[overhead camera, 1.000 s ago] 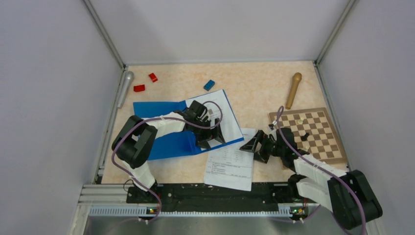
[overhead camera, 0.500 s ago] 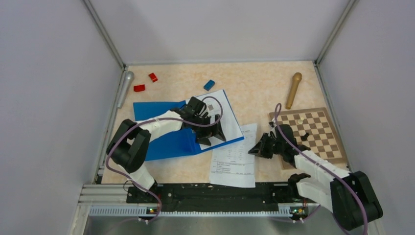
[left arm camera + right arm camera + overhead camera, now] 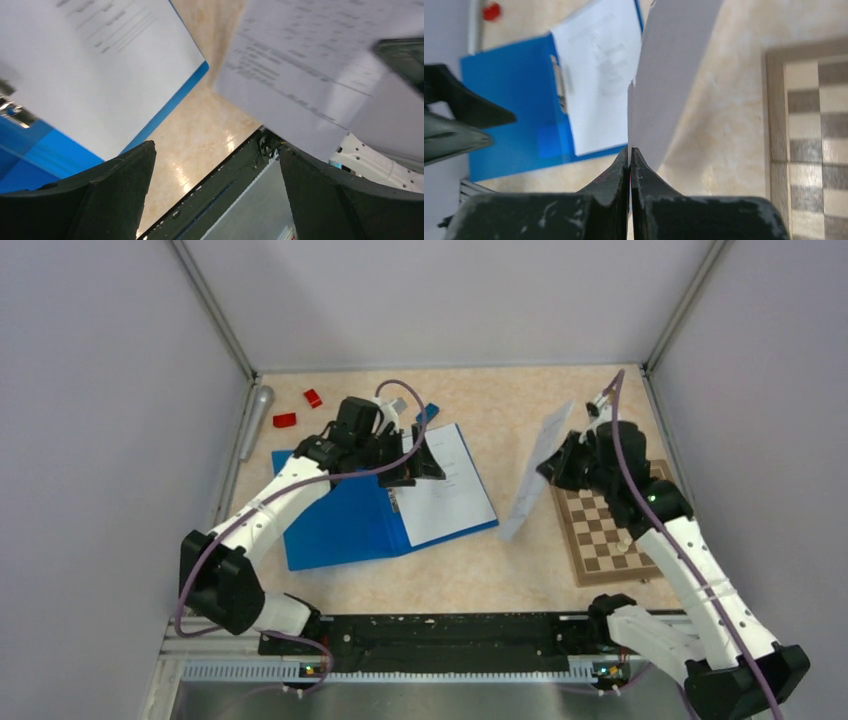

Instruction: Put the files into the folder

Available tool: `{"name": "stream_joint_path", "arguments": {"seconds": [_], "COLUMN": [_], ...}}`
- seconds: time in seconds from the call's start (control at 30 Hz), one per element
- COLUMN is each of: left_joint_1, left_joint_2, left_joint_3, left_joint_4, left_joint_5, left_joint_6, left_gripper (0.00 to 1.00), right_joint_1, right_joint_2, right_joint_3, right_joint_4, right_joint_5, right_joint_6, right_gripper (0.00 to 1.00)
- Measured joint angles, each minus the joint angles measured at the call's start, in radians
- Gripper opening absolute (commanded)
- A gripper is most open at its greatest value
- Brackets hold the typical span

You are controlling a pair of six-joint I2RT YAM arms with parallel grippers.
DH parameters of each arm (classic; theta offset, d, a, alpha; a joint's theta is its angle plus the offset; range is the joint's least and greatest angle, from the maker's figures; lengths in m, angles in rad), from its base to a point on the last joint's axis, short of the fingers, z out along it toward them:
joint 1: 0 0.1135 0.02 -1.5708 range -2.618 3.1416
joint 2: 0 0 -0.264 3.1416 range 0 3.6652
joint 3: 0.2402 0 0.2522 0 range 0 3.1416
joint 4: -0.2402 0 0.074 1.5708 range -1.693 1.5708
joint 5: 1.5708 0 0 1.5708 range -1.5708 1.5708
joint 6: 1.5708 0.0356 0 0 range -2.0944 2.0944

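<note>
The folder point(image 3: 335, 530) lies open on the table, bright blue, with one printed sheet point(image 3: 448, 490) on its right half beside the metal clip point(image 3: 558, 85). My right gripper point(image 3: 558, 466) is shut on the edge of another of the files point(image 3: 535, 480), which hangs edge-on in the air between the folder and the chessboard. The right wrist view shows this sheet point(image 3: 671, 75) pinched between the closed fingers point(image 3: 616, 172). Raised above the folder's far edge, my left gripper point(image 3: 415, 462) is open and holds nothing. Its wrist view shows the filed sheet point(image 3: 95, 60) and the hanging sheet point(image 3: 310, 75).
A chessboard point(image 3: 610, 535) with a few pieces lies under the right arm. Two red blocks point(image 3: 285, 420) and a silver cylinder point(image 3: 256, 415) sit at the far left, a small blue block at the back middle. Grey walls enclose three sides.
My right gripper shut on the loose sheet near the front and lifted it up and toward the far right. The left gripper rose off the folder and moved toward the back.
</note>
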Motion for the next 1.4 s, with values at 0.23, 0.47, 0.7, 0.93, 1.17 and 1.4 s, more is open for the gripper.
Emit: {"name": "stream_joint_path", "arguments": {"seconds": [0.23, 0.47, 0.7, 0.93, 1.17, 1.4], "left_joint_1": [0.164, 0.246, 0.267, 0.272, 0.275, 0.275], "left_joint_2": [-0.131, -0.253, -0.464, -0.496, -0.458, -0.458], "left_joint_3": [-0.084, -0.222, -0.390, -0.376, -0.373, -0.373], "left_joint_4": [-0.063, -0.143, -0.156, -0.172, -0.178, -0.178], "left_joint_5": [-0.087, -0.216, -0.319, -0.382, -0.398, -0.405], "left_joint_6": [0.011, -0.010, -0.106, -0.114, -0.117, -0.113], "left_gripper": [0.99, 0.99, 0.99, 0.99, 0.99, 0.99], "right_joint_1": [0.005, 0.122, 0.158, -0.003, -0.051, -0.047], "right_joint_2": [0.219, 0.576, 0.739, 0.852, 1.068, 1.205], "right_joint_3": [0.344, 0.523, 0.521, 0.408, 0.471, 0.584], "right_joint_4": [0.187, 0.372, 0.491, 0.721, 0.492, 0.270], "right_joint_5": [-0.146, -0.383, -0.584, -0.812, -0.915, -0.863], "right_joint_6": [-0.032, -0.030, 0.019, 0.135, -0.089, -0.277], "right_gripper": [0.00, 0.00, 0.00, 0.00, 0.00, 0.00]}}
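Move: The right hand grips the second sheet by its right edge. The folder's right half, with the first sheet on it, lies about 13 cm ahead, 23 cm left and 19 cm below that hand; the metal clip is some 10 cm left of its middle and 1 cm nearer. The chessboard is about 3 cm ahead and 25 cm right. From the open left hand, the folder's right half is about 13 cm ahead, 2 cm right and 19 cm below; the left flap is 7 cm ahead, 23 cm left. Keeping its pinch on the sheet's right edge, the right hand lays it over the first one: it rises some 13 cm while heading forward, swings about 20 cm left, eases back right and sinks 25 cm from its peak, turning counter-clockwise some 40 degrees. The left hand, open and empty, swings left from above the papers to over the left flap, sinking a little. ##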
